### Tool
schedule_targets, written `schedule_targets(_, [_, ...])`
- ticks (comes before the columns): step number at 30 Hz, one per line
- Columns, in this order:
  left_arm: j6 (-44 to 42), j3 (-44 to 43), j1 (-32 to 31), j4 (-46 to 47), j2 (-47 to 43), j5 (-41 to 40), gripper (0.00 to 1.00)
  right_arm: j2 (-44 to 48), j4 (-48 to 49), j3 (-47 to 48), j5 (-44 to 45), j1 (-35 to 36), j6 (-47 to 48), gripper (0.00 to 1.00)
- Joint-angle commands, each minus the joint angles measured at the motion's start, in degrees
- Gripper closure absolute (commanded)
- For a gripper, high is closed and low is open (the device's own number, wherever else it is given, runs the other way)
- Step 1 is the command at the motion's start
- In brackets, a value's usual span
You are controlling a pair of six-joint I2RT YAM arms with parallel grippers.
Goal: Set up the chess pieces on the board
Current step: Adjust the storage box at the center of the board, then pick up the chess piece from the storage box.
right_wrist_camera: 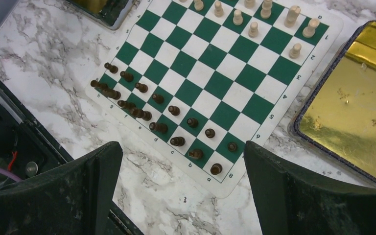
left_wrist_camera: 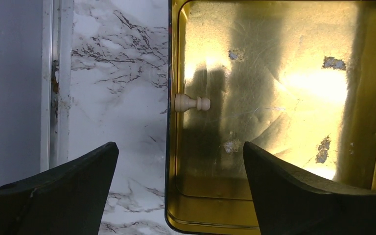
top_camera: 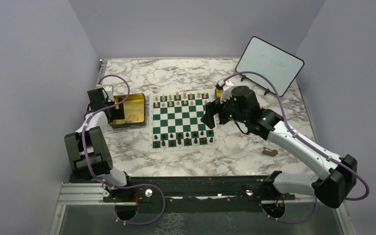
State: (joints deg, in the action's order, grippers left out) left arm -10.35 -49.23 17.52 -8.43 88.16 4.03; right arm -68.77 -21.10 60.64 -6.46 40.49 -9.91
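The green and white board (top_camera: 183, 120) lies mid-table. Cream chess pieces (top_camera: 177, 100) fill its far rows and dark brown ones (top_camera: 181, 138) its near rows. In the left wrist view one cream pawn (left_wrist_camera: 192, 103) lies on its side inside a gold tray (left_wrist_camera: 274, 73), against the tray's left wall. My left gripper (left_wrist_camera: 181, 191) hangs open above that wall, short of the pawn, holding nothing. My right gripper (right_wrist_camera: 183, 191) is open and empty above the marble beside the board's corner (right_wrist_camera: 235, 171), near the dark pieces (right_wrist_camera: 176, 141).
The left gold tray (top_camera: 136, 111) sits left of the board. A second gold tray (right_wrist_camera: 357, 107) lies to its right, mostly hidden under my right arm in the top view. A white tablet (top_camera: 269, 63) stands at the back right, and a small metal object (top_camera: 270, 152) lies near the right front.
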Motion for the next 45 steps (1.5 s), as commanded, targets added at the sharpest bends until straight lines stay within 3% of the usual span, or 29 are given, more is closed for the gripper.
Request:
schedule_targets(1, [2.97,-2.69,0.24,0.34,-4.46,2.39,0.01,0.64,-0.16,-0.89,1.29,0.03,-2.93,0.00])
schedule_targets(8, [3.42,-4.57,0.15,-2.15,-9.15,-0.88,0.01,0.74,0.00,-0.83,-0.77,0.03,-4.83,0.00])
schedule_targets(12, [11.72,-7.35,0.15,-4.56,-8.26,-12.43,0.01,0.75,-0.30,-0.75,-0.91,0.03,-5.00,0.00])
schedule_targets(17, [16.62,-14.66,0.30,-15.70,-2.11,-14.52,0.01,0.60,-1.38,0.24,-2.88,0.03,-4.04,0.00])
schedule_targets(23, [21.32,-15.95,0.32,-16.83,-2.82,-10.41,0.01,1.20,-3.08,1.58,-3.61,0.03,-3.40,0.00])
schedule_targets(27, [28.14,-17.95,0.91,-17.34,-4.37,-20.63,0.01,1.58,-2.42,1.26,-3.56,0.03,-3.53,0.00])
schedule_targets(31, [26.94,-21.87,3.83,-22.21,-2.02,-15.86,0.01,0.52,-2.54,1.70,-3.30,0.03,-3.45,0.00])
schedule_targets(34, [30.53,-22.52,6.91,-24.08,-1.12,-10.92,0.01,-0.01,-2.20,1.97,-2.97,0.03,-3.35,0.00])
schedule_targets(37, [34.90,-22.31,9.94,-24.50,-2.71,-11.63,0.01,-0.50,-1.61,2.00,-3.21,0.03,-3.32,0.00])
schedule_targets(38, [35.94,-22.45,10.29,-24.45,-3.38,-13.43,0.02,-0.67,-1.54,2.03,-3.36,0.03,-3.23,0.00])
schedule_targets(41, [41.20,-22.22,10.35,-24.45,-5.16,-19.42,0.18,-1.45,-1.62,2.31,-3.60,0.03,-2.86,0.00])
schedule_targets(45, [47.76,-19.43,9.50,-23.45,-7.95,-22.21,0.33,-2.13,-1.45,2.35,-3.65,0.03,-2.61,0.00])
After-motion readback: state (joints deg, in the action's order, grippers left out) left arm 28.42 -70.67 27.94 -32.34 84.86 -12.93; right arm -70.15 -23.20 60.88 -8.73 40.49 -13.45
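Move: The left hand is open astride the storage box's left rim, fingers at about rim height; the box's middle lies about 8 cm to its right and 2 cm ahead. The pale pawn lies inside by that wall, some 3 cm to the right and 1 cm ahead, the chessboard's middle about 34 cm right and 4 cm back, the table's side rail about 9 cm left, level with it. From the right hand the box is about 40 cm left, 8 cm ahead and 20 cm lower. The left hand, already open, rises briskly off the storage box's left rim by about 9 cm, edging slightly forward, and swings left away from the box towards the side rail, dipping a little and then rising again to end some 11 cm up and 9 cm left. As it goes it turns counter-clockwise by roughly 50 degrees and draws back a few centimetres, the fingers starting to close to about three quarters open at the end. ##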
